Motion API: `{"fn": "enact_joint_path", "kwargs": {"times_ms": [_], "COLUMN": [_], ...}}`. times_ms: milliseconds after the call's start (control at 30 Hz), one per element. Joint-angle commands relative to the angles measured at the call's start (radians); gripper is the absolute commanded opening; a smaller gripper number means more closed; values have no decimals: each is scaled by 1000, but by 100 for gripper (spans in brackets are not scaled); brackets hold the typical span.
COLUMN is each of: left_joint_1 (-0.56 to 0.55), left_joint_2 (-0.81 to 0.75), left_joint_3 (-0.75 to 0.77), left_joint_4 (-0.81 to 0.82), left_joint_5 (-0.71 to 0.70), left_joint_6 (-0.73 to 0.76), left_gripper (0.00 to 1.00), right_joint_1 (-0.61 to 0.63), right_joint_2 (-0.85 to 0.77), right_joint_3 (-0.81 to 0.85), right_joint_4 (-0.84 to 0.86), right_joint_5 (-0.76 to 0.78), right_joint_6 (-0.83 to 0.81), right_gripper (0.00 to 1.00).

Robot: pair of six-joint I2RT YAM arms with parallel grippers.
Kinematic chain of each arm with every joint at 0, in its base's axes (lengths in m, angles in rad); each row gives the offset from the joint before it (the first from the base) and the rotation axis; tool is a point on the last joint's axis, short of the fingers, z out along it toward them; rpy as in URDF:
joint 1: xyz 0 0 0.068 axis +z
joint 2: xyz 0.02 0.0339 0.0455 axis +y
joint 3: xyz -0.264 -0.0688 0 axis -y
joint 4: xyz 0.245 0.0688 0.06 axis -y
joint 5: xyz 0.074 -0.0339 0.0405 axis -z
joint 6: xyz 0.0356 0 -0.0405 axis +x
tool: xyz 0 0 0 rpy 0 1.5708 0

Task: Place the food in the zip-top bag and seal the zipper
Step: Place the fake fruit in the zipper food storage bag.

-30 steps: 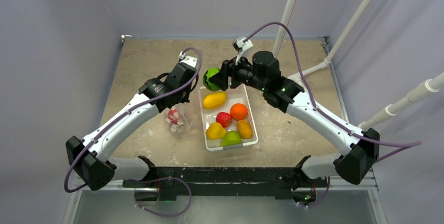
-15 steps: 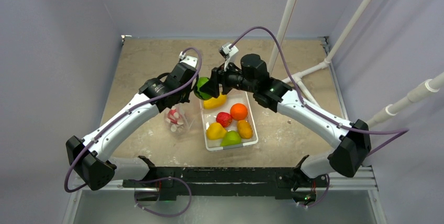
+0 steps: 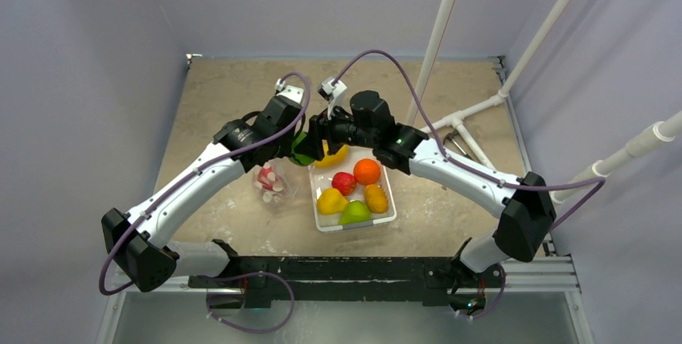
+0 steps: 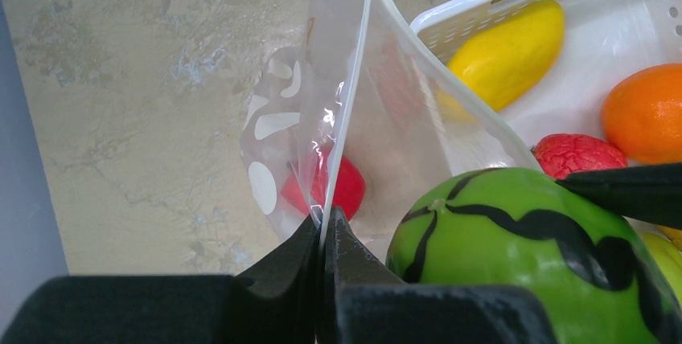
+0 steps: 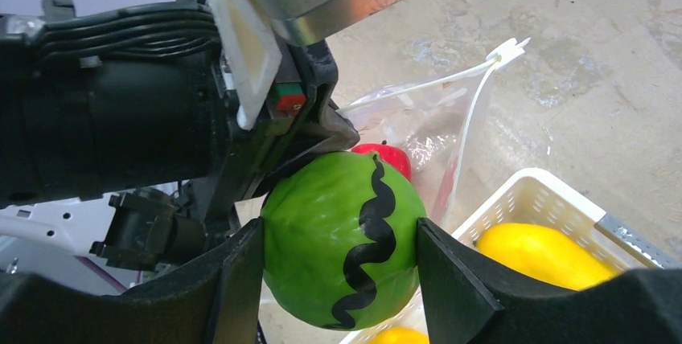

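My left gripper [image 4: 326, 217] is shut on the zipper [image 4: 354, 95], holding up the top edge of the zip-top bag [image 4: 281, 159]. The bag hangs left of the white tray [image 3: 391, 191]. One red fruit [image 4: 344, 187] lies inside it. My right gripper [image 5: 336, 231] is shut on a green toy watermelon with black stripes [image 5: 322, 231], hanging right next to the left gripper over the bag's mouth [image 5: 434, 119]. In the top view the watermelon [image 3: 301, 151] shows between the two grippers. The rest of the food lies in the tray: a yellow mango [image 3: 331, 157], a red fruit [image 3: 344, 182], an orange [image 3: 367, 171] and others.
White pipes [image 3: 482, 107] stand at the back right of the tan table. Purple walls close in the table on the left, back and right. The black rail with the arm bases [image 3: 346, 272] runs along the near edge.
My right arm has carried the watermelon leftward from over the tray's far end to beside the left gripper. The left arm and the bag have stayed put.
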Motion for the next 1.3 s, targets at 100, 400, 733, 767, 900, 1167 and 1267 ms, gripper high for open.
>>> {"fn": "enact_joint_path", "kwargs": {"times_ms": [100, 400, 733, 767, 900, 1167, 1267], "left_joint_1": [-1, -1, -1, -1, -1, -1, -1], "left_joint_2": [-13, -12, -7, -7, -5, -9, -9], "left_joint_3": [56, 58, 61, 62, 61, 54, 49], "left_joint_4": [13, 10, 10, 11, 11, 12, 18], "left_joint_5": [6, 11, 11, 9, 5, -5, 4], "left_joint_6": [-3, -4, -3, -3, -2, 0, 0], "left_gripper": [0, 0, 0, 0, 0, 0, 0], "right_joint_1": [9, 14, 14, 13, 12, 1, -10], "right_joint_2": [46, 50, -17, -27, -55, -124, -139], "right_joint_3": [44, 49, 61, 58, 49, -16, -47], "right_joint_4": [6, 1, -34, -37, -66, -112, -134], "right_joint_5": [78, 123, 194, 212, 276, 377, 424], "right_joint_6": [22, 21, 39, 41, 44, 64, 85], "right_gripper": [46, 89, 99, 99, 99, 99, 99]}}
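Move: Holding the watermelon, the right hand hovers by the bag's open mouth; the middle of the bag, its red apple inside, is about 7 cm to its left, level front to back and some 17 cm below. In the basket, roughly 20 cm below this hand, the mango sits about 6 cm ahead and 5 cm right, and the red berry level with it and 9 cm right. From the left hand, the watermelon is about 6 cm right, level ahead and some 3 cm higher. Down about 4 cm and slightly forward at the bag's mouth, the right hand lowers the watermelon, then spreads its fingers wide and lets go. Empty, it draws back to the right and rises, each some 5 cm, turning clockwise roughly 15 degrees away from the bag. The left hand stays almost still and keeps the bag's edge pinched. ##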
